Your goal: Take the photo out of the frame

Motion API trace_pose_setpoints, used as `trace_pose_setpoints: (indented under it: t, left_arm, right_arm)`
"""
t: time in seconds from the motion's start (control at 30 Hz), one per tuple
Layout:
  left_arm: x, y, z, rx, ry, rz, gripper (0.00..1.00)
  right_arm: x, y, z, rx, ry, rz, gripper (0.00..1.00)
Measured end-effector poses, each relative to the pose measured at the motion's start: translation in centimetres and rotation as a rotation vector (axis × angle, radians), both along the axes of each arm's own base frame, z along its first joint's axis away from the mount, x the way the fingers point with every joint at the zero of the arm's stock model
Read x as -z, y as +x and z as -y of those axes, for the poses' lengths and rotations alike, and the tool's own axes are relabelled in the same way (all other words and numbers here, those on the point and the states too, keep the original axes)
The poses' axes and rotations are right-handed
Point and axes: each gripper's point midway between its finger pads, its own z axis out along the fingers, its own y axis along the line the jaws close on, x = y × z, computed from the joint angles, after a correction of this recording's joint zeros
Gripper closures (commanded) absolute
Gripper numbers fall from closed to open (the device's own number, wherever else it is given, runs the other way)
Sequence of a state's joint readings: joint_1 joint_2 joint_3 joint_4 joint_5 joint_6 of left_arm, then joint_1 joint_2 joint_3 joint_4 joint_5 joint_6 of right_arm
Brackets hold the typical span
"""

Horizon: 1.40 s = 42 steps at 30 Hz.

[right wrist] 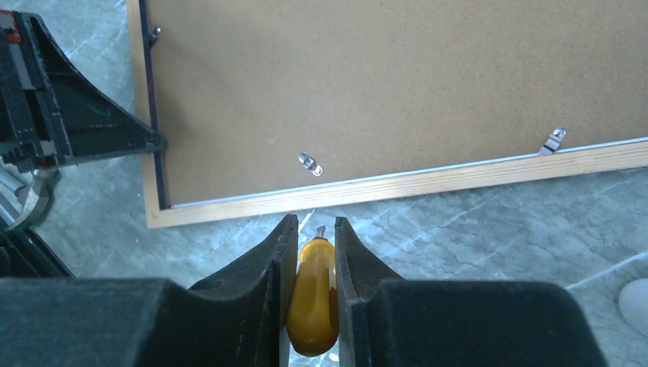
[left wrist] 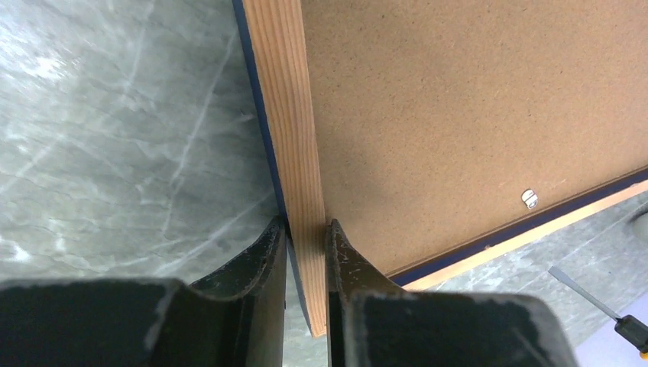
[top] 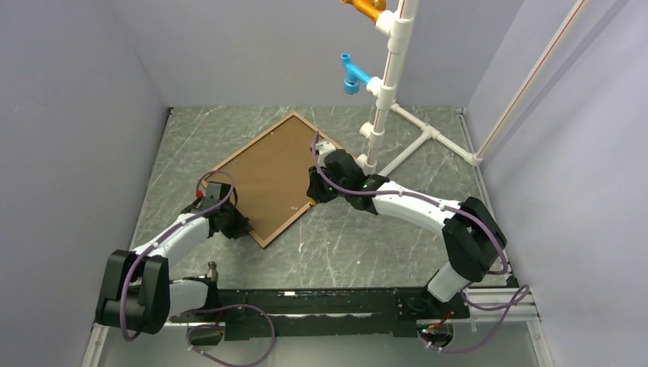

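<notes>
The frame (left wrist: 290,138) lies face down on the marble table, its pale wooden rail with a navy edge around a brown backing board (top: 267,172). The photo itself is hidden under that board. My left gripper (left wrist: 306,225) is shut on the frame's rail close to its near corner, one finger outside and one on the board side; in the top view this gripper (top: 237,222) sits at that corner. My right gripper (right wrist: 315,223) is shut on a yellow screwdriver handle (right wrist: 313,298), its tip just short of the frame's long rail (right wrist: 428,182). Small metal clips (right wrist: 309,163) hold the board.
A white pipe stand (top: 386,99) with a blue fitting (top: 351,76) and an orange one (top: 365,8) rises at the back right, just behind the right arm. Grey walls close in on three sides. A black rail (top: 306,306) runs along the near edge.
</notes>
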State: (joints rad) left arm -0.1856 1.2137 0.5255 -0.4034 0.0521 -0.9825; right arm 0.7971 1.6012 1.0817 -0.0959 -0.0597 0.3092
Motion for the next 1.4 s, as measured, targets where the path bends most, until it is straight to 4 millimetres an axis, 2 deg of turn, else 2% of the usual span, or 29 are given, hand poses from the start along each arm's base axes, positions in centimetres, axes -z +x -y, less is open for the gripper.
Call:
trace_pose_setpoints:
  t: [0.23,0.37,0.43,0.6,0.67,0.77,0.83,0.97,1.1,1.2,1.3,1.4]
  left_arm:
    - [-0.1,0.4,-2.2,0.028,0.071,0.006,0.91]
    - [-0.2,0.5,-4.2,0.035,0.138,-0.010,0.87]
    - [-0.2,0.4,-5.7,0.022,0.171,-0.019,0.76]
    - [-0.4,0.2,-8.8,-0.047,0.202,-0.046,0.18]
    - [-0.9,0.2,-9.1,-0.060,0.204,-0.041,0.11]
    - [-2.0,0.1,-8.9,-0.076,0.189,-0.006,0.09]
    - [-3.3,0.3,-8.4,-0.089,0.160,0.040,0.12]
    - [-5.3,0.2,-5.8,-0.130,0.000,0.136,0.12]
    - [-4.9,-1.9,-1.8,-0.175,-0.186,0.120,0.12]
    - [-4.5,-3.0,0.3,-0.214,-0.264,0.038,0.11]
    - [-3.6,-3.3,1.3,-0.270,-0.305,-0.048,0.12]
    - [-3.0,-3.4,2.1,-0.319,-0.329,-0.104,0.22]
  right_arm:
    - [0.2,-0.4,0.6,-0.007,-0.011,0.005,1.00]
    - [-0.2,-0.3,0.7,-0.011,-0.009,0.018,1.00]
    - [-0.3,-0.3,0.7,-0.011,-0.008,0.022,1.00]
    - [-0.3,-0.2,0.9,-0.008,-0.008,0.022,1.00]
    - [-0.8,-0.2,1.0,-0.007,-0.001,0.031,1.00]
    - [-1.5,-0.2,1.1,-0.008,0.008,0.045,1.00]
    - [-2.0,-0.3,1.2,-0.009,0.013,0.056,1.00]
    - [-2.5,-0.8,2.0,-0.002,0.015,0.070,1.00]
    - [-2.7,-1.0,2.6,0.010,0.013,0.078,1.00]
    - [-2.4,-1.0,3.0,0.016,0.008,0.076,1.00]
    - [-1.9,-1.2,3.2,0.016,0.000,0.067,1.00]
    - [-1.2,-1.5,3.4,0.016,-0.011,0.056,1.00]
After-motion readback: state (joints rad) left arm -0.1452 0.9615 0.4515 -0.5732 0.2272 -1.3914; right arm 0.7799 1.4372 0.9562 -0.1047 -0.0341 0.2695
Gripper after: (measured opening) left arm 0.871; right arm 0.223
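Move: The left fingers are shut on the frame's left rail, with the near corner some 5 cm back and 5 cm to the right, level with them; the near clip lies about 6 cm ahead and 15 cm right. From the right hand, which holds the screwdriver, that clip is roughly 3 cm ahead, 5 cm left and 11 cm down. On that level, the far clip is about 11 cm ahead and 3 cm right, the near corner 8 cm back and 14 cm left. Drag the pinched left rail about 9 cm left with the left gripper, then open wide, let go and lift some 5 cm. Swing back right and a little towards the base, roll the hand's left side down about 30 degrees, and sink open beside the near corner. Keep the screwdriver gripped in the right hand, raising it slightly and easing it some 3 cm right, away from the near clip. ##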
